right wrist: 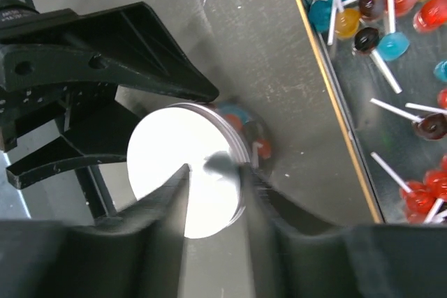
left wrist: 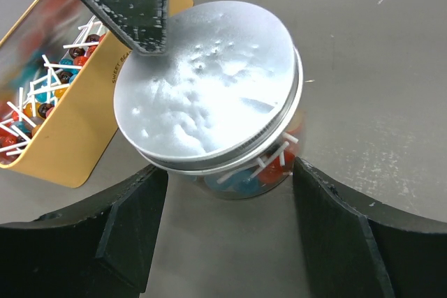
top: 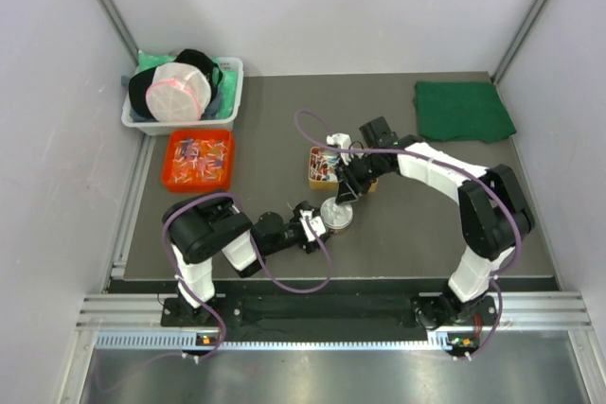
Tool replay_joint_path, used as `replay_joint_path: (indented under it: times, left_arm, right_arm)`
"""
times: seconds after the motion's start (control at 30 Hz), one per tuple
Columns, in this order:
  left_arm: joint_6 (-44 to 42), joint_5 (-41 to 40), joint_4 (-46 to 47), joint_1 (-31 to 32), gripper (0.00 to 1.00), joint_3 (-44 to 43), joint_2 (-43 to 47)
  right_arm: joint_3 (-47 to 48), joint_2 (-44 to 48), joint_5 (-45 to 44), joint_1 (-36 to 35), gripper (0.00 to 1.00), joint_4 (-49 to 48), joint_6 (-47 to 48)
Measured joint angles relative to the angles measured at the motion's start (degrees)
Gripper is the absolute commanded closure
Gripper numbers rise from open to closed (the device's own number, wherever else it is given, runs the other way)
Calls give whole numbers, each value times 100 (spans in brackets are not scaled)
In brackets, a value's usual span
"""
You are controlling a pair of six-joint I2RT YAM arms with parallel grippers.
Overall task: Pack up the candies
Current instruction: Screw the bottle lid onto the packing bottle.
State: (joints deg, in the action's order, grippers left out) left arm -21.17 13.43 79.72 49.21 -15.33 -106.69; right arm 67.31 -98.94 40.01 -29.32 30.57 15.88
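Observation:
A small glass jar (left wrist: 244, 179) with a silver lid (top: 336, 216) stands mid-table, holding candies on white sticks. My left gripper (left wrist: 230, 169) has a finger on each side of the jar's body and is closed on it. My right gripper (right wrist: 215, 169) hovers over the lid (right wrist: 167, 172), its jaws narrowed with a gap and nothing in it. One of its fingers (left wrist: 133, 12) rests at the lid's far edge. More stick candies (right wrist: 391, 40) lie in a gold tin (top: 313, 169) just behind the jar. Small wrapped candies (top: 199, 160) fill an orange tray.
A white bin (top: 232, 101) with caps and a pink-rimmed pouch sits at the back left, beside the orange tray (top: 169, 169). A folded green cloth (top: 462, 109) lies at the back right. The gold tin (left wrist: 77, 144) stands close behind the jar.

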Motion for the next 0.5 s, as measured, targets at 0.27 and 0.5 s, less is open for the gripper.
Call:
replay_joint_path:
  times: [0.27,0.5]
  left_arm:
    - [0,11,0,-2,23,0,0]
    - [0,24,9,-4,23,0,-9]
  right_arm:
    - [20,7,-140,24,87,-68,17]
    - [-61,52,-295,26,88,-94,94]
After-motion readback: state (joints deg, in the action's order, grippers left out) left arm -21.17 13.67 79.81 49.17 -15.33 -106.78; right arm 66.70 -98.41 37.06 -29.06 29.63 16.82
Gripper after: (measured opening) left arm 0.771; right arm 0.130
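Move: The bottle lid's middle lies about 3 cm back and 1 cm to the left of my right hand point, roughly 1 cm below it, with the packing bottle's middle some 5 cm below. The candy tray is about 6 cm ahead of that hand, level sideways, and 6 cm lower. From my left hand, which steadies the bottle, the lid is 1 cm ahead, 2 cm to the right and about 4 cm up. I shut my right fingers most of the way from their part-open gap as I shift them about 1 cm forward to the lid's far edge. Then I ease them slightly right and down, barely half a centimetre lower, the closed tips bearing down on that edge. My left hand stays still, its fingers keeping the bottle between them. ##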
